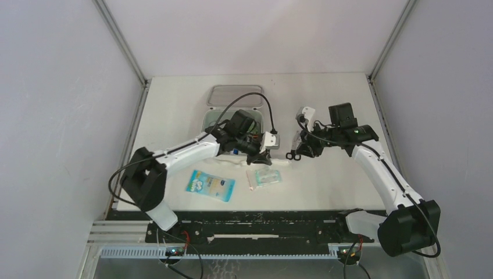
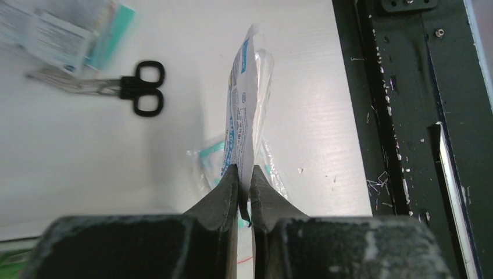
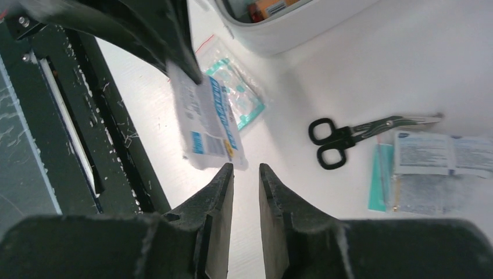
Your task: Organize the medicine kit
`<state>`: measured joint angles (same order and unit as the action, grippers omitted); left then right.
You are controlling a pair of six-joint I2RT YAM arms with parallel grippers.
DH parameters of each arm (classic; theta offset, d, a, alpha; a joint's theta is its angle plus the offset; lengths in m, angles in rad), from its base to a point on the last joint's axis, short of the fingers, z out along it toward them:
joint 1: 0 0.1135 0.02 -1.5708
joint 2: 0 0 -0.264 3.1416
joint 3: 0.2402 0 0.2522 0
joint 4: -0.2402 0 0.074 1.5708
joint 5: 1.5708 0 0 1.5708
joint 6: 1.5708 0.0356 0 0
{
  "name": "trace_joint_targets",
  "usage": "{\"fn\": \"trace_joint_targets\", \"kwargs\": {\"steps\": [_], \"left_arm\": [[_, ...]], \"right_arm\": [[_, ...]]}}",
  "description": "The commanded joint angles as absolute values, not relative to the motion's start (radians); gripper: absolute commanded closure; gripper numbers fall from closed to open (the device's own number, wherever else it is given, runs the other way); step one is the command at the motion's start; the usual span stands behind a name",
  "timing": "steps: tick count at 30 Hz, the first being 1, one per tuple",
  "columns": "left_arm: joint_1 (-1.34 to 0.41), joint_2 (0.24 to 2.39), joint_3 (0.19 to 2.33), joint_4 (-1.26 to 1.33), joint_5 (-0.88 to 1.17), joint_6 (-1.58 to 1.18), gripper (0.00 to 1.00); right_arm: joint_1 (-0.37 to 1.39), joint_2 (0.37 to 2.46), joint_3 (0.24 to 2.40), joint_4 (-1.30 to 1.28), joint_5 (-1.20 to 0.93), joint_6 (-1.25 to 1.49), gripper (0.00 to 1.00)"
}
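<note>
The medicine kit lies open at the middle of the table, its mesh lid folded back; its white wall shows in the right wrist view. My left gripper is shut on a white packet with blue print, holding it edge-up above the table. In the right wrist view that packet hangs from the left gripper's dark fingers. My right gripper stands just short of the packet's lower edge, slightly open, with nothing between its jaws. From above, the left gripper and right gripper are close together.
Black-handled scissors lie on the table right of the kit. A clear bag of teal items and a blue-and-white flat packet lie nearer the front. More sachets lie beyond the scissors. The black base rail runs along the front edge.
</note>
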<state>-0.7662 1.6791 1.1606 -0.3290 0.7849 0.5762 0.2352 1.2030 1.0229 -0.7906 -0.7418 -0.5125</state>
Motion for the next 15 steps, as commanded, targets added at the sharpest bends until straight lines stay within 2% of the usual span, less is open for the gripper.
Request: {"fn": "trace_joint_targets", "kwargs": {"steps": [1,8,15], "left_arm": [[-0.75,1.532,1.254,-0.506,0.711,0.739,0.93],[-0.632,1.337,1.25,-0.68,0.489,0.968,0.92],[-0.492,1.249,1.258,-0.782,0.36,1.173,0.91]], "right_arm": [[0.209,1.162,1.074,-0.778,-0.747,-0.496,0.77],[0.168,1.184,1.071,-0.762,-0.797,-0.501,0.77],[0.155,1.197,1.049,-0.712,-0.832,-0.488,0.78]]}}
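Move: The left hand, already pinching the white gauze packet, has the middle of the open box about 15 cm ahead, 14 cm to its left and 9 cm below. The zip bag lies almost straight under this hand, some 12 cm down; the blue wipes pack is 21 cm left and 4 cm back, the scissors 13 cm right and 13 cm ahead. From the empty right hand the box is 14 cm ahead and 29 cm left. The left hand carries the still-pinched gauze packet away from the right hand, first rising almost straight up over the zip bag, then sweeping mostly left, about 14 cm in all, and some 6 cm forward while still climbing to 10 cm higher, towards the open box. Its wrist turns some 35 degrees on the way, so the fingers swing to point more forward, still right and down, while the empty right hand, slightly open, eases back from the handover by about 2 cm. ##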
